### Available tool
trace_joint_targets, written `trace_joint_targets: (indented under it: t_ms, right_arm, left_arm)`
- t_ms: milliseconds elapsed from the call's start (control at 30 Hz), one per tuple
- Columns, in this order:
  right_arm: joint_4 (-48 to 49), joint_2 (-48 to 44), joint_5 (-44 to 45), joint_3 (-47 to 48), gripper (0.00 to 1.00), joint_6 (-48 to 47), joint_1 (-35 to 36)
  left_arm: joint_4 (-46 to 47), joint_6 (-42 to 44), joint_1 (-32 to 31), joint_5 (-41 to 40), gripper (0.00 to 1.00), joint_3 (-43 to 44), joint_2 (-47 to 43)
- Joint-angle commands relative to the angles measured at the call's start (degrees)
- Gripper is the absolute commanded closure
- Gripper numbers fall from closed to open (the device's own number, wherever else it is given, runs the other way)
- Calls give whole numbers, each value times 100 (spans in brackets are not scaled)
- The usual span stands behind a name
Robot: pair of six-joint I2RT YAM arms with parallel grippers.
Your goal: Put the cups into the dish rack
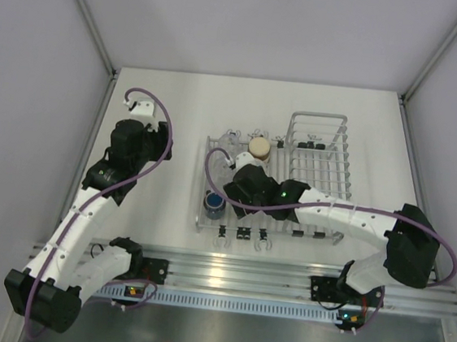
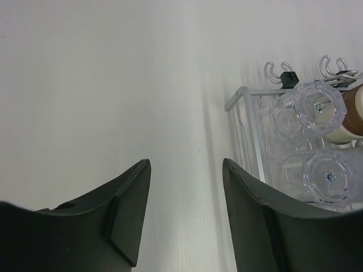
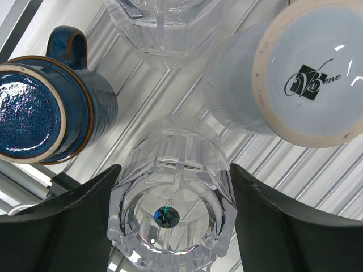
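Note:
In the right wrist view, my right gripper (image 3: 173,195) is shut on a clear cup (image 3: 173,209) that stands upside down on the bars of the dish rack (image 3: 317,175). A dark blue mug (image 3: 39,110) sits upside down to its left. To the right is a pale blue cup (image 3: 295,73) with a logo on its base, and a second clear cup (image 3: 153,17) lies beyond. From above, the right gripper (image 1: 243,190) hovers over the rack's flat section (image 1: 214,149), hiding the held cup. My left gripper (image 2: 187,164) is open and empty over the bare table, left of the rack.
The tall wire basket section (image 1: 320,152) stands at the rack's right end. A tan-and-brown cup (image 1: 258,147) sits at the flat section's far edge. The left arm (image 1: 124,156) is near the left wall. A metal rail (image 1: 235,266) runs along the table's near edge.

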Motion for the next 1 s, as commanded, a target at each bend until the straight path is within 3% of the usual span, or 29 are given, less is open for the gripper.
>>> trace_joint_targets:
  t_ms: [0,33,200,300,633,967]
  right_arm:
    - [200,-22,-60,158,57,46,-74]
    - [191,-22,-60,176,50,54,-82]
    - [156,-22,-78,176,34,46,-82]
    - [139,-22,-86,158,3,54,-82]
    - [138,-478,142,114,1,28,-82]
    - [823,-2576,142,-219,1,-411,-74]
  left_arm:
    - [105,-13,24,-31,41,-1,-88]
    - [105,-13,24,-31,41,-1,-88]
    - [105,-5,24,-31,40,-1,-88]
    - [105,-13,24,-31,40,-1,-80]
    - [97,-5,24,-58,40,-10,-97]
    - [88,-5,24,-58,39,-18,-106]
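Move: The right hand still grips the clear glass, upside down on the rack, its middle about 2 cm below the fingers. From that hand the blue mug is roughly 10 cm left and level in reach; the white mug 11 cm ahead and 2 cm right; the nearer of two clear glasses 11 cm ahead, 7 cm left. From the idle left hand, the gripped glass lies about 29 cm right, 13 cm back, 15 cm down. The right fingers open, letting go of the glass, then rise about 11 cm off it, tilting some 20 degrees. ##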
